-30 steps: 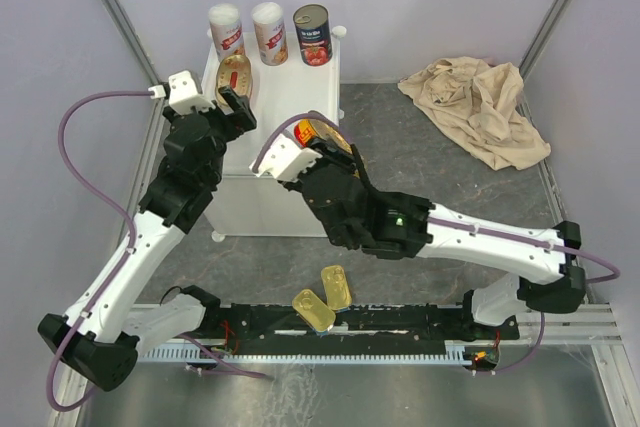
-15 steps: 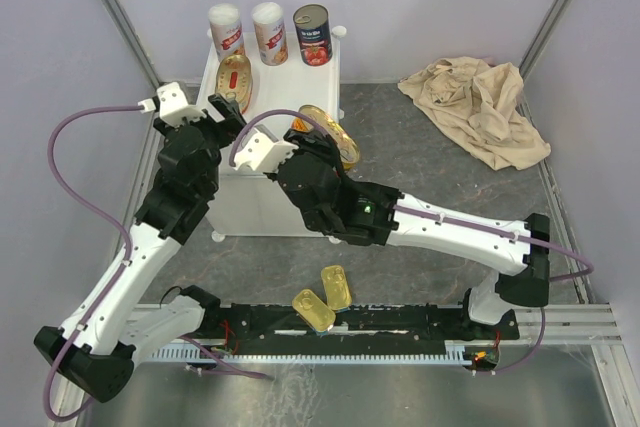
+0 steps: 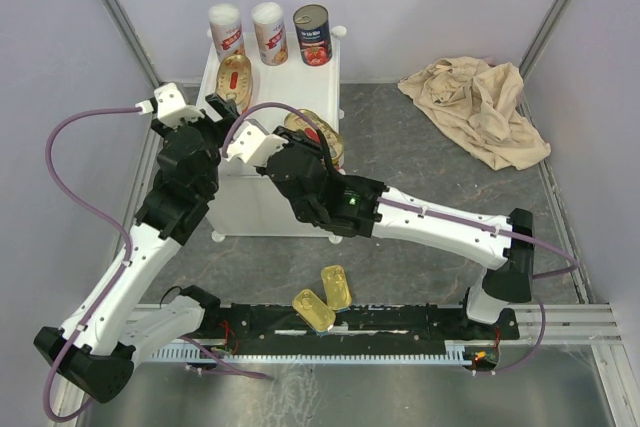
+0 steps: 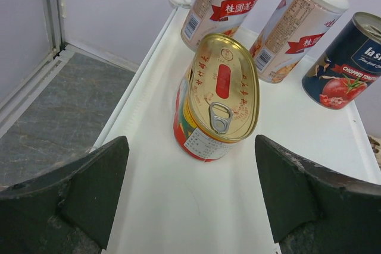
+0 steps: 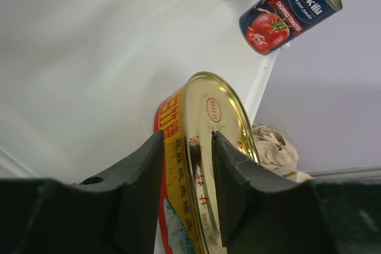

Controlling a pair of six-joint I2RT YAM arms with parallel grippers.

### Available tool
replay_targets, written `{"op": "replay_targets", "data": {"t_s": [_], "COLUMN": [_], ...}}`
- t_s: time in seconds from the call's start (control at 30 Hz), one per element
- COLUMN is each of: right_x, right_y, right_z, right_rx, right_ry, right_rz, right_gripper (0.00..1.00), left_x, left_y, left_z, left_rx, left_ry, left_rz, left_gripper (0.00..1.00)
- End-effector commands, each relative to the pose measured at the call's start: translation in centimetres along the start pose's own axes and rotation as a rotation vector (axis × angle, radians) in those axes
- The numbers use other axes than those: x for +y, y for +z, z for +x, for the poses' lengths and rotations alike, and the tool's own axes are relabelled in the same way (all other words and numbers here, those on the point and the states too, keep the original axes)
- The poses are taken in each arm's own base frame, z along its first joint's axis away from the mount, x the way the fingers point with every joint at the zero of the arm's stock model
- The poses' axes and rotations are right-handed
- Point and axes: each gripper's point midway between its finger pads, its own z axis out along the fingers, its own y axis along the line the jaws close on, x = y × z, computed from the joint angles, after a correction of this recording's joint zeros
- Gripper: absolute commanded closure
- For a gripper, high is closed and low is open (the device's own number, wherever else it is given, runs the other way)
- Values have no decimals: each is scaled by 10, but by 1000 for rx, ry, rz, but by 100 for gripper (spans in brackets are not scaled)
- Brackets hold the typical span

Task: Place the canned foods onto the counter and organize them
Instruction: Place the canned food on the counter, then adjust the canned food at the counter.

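On the white counter [image 3: 285,82] stand two white-and-red cans [image 3: 227,29] [image 3: 269,32] and a dark tomato can [image 3: 311,34]. In front of them lies a red-yellow oblong tin [image 3: 234,82]. My left gripper [image 4: 190,200] hangs open just short of that tin [image 4: 217,96], with nothing between its fingers. My right gripper [image 5: 186,138] is shut on a second oblong tin [image 5: 202,117], held lid up over the counter's right part [image 5: 89,57]. I cannot tell whether this tin touches the top. Two gold rectangular tins [image 3: 337,287] [image 3: 313,309] lie on the floor by the arm bases.
A beige cloth [image 3: 480,107] lies crumpled on the grey floor to the right of the counter. Both arms crowd the counter's near side, wrists close together. Pale lilac walls with metal rails close in the cell on the left, right and back.
My right arm has carried its oblong tin leftwards and further over the counter top. The left gripper has drawn back a little from the tin on the counter and stays open.
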Motion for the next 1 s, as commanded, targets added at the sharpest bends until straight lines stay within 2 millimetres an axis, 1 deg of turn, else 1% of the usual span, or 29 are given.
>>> {"op": "replay_targets", "data": {"t_s": [0.0,0.1,0.23,0.43,0.6,0.77,0.87,0.97], "right_x": [-10,-9,-15,-36,-52,-72,-78,-78], "right_y": [4,8,4,-13,-32,-53,-68,-82], "right_z": [-22,-20,-26,-40,-43,-39,-32,-20], "right_rx": [-59,-55,-83,-139,-177,-209,-220,-224], "right_ry": [149,173,218,297,375,451,498,541], "right_rz": [-13,-23,-41,-62,-85,-95,-129,-171], "right_gripper": [52,44,35,33,32,31,31,30], "left_x": [-3,-3,-3,-4,-5,-7,-8,-8], "left_y": [-1,-1,0,0,1,3,3,3], "left_z": [-14,-15,-14,-15,-13,-11,-10,-11], "left_rx": [-51,-51,-52,-51,-47,-36,-32,-34], "left_ry": [-73,-73,-71,-61,-60,-63,-60,-60], "left_rz": [-3,-3,-3,-2,-1,6,7,8], "left_gripper": [8,8,7,7,7,7,7,8]}}
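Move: The canned food (gold-lidded oval can) is still between my right fingers at the counter's near right corner, its middle some 3 cm ahead, 1 cm to the right and 2 cm below. The tomato can stands about 22 cm ahead, 1 cm right; the nearer white-lidded can 23 cm ahead, 7 cm left; the other oval can 14 cm ahead, 14 cm left. From my left hand the canned food lies roughly 17 cm right, 4 cm back and 3 cm lower. I open my right fingers to let go of the canned food, easing only about 1 cm forward and to the left as they spread. Then I lift that hand off it, up some 8 cm while drawing right and back towards my base, rolling the wrist nearly 30 degrees so its left side rises. The fingers stay open. ##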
